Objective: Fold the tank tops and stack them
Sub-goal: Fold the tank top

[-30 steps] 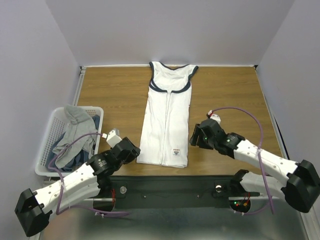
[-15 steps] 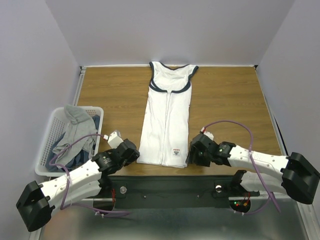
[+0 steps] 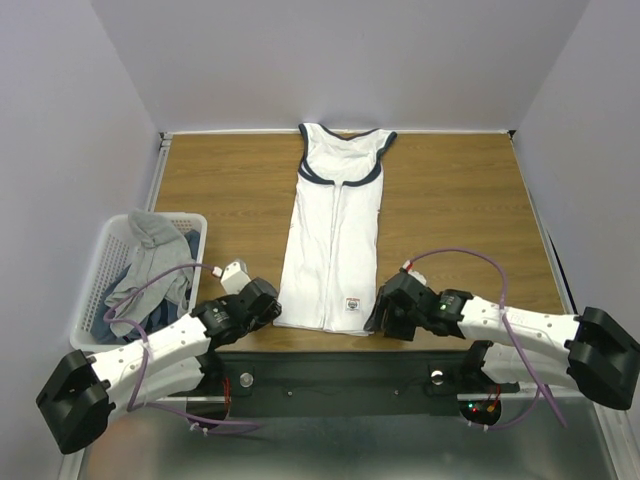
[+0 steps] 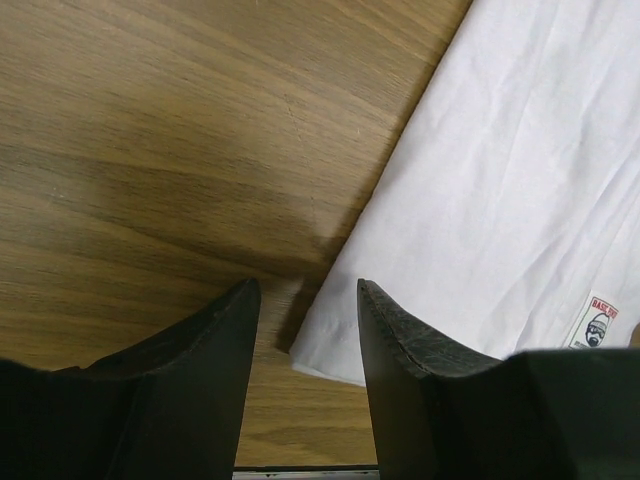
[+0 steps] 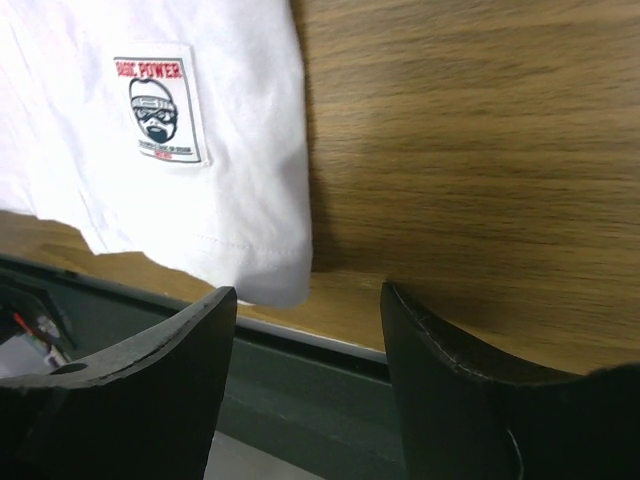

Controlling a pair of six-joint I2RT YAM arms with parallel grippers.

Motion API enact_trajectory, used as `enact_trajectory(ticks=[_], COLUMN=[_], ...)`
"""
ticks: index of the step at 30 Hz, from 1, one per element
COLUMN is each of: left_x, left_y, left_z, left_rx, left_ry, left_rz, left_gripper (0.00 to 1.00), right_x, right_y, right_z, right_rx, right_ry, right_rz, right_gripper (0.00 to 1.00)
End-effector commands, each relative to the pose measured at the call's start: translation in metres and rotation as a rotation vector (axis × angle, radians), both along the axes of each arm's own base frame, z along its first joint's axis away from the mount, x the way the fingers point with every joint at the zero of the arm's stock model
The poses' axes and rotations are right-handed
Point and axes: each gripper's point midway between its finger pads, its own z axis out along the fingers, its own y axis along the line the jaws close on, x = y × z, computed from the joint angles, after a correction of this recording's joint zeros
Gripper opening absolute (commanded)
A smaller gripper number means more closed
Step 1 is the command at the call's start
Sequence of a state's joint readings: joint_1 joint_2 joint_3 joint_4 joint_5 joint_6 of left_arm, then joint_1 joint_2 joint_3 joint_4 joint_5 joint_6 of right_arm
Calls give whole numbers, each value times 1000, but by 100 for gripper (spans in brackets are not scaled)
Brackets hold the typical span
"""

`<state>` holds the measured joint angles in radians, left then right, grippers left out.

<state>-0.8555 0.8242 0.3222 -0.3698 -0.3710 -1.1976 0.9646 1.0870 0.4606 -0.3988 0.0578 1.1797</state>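
A white tank top [image 3: 333, 240] with navy-edged neck and armholes lies flat, folded lengthwise, in the middle of the wooden table [image 3: 460, 200], hem toward me. My left gripper [image 3: 268, 308] is open at the hem's left corner [image 4: 325, 350], which lies between its fingers [image 4: 225, 340]. My right gripper [image 3: 378, 318] is open at the hem's right corner [image 5: 270, 280], beside the small sewn label [image 5: 158, 108]. Neither holds cloth. Grey and blue cloths [image 3: 150, 265] lie heaped in the basket.
A white lattice basket [image 3: 100, 275] stands at the table's left near edge. The table's front edge and a dark rail [image 3: 340, 375] run just below the hem. Purple cables [image 3: 470, 258] loop over both arms.
The right gripper has moved down and left from beside the shirt's right side to its hem corner. The left gripper has edged right toward the hem's left corner. The shirt has not moved.
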Motion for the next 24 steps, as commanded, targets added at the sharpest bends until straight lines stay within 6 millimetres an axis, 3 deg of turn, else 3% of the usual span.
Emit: enact_trajectory(ticks=[1,9,18,24], left_x=[10,8,8,6], left_y=[-7,-11,-28,-33], left_z=[14,14,19,20], left_rx=[7,11,-38,-48], left_ry=[-44,-49,-68,-65], left_rz=[-33,-95,-177,-212], left_gripper=[54,54,54,54], right_x=[-15,-15,-3,-1], right_y=[-1,1,-2,-18], right_z=[-18,-27,-29,-28], right_rx=[-10,-6,-53,-126], right_ry=[71,82,29,-6], right_rz=[-10,-47,-45,-34], right_gripper=[64,54,23,17])
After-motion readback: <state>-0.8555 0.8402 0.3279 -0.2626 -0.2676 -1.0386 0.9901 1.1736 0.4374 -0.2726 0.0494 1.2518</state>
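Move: The tank top lies folded lengthwise; its hem's right corner is about 2 cm left of the open right hand and 2 cm below, level with it in reach, and the printed label lies some 6 cm ahead of that hand and 4 cm to its left. The hem's left corner is about 3 cm back from the left hand, straight behind and 2 cm below, while the basket's middle is roughly 30 cm to that hand's left and 7 cm ahead. The right hand slips about 2 cm left to the hem's right corner, then sinks about 1 cm as its fingers close from well open to nearly shut and pinch the cloth there, low over the table. Meanwhile the left hand, fingers staying half open, slides some 2.5 cm right over the lower left edge of the tank top, rising about 1 cm and turning some 10 degrees clockwise without gripping. ##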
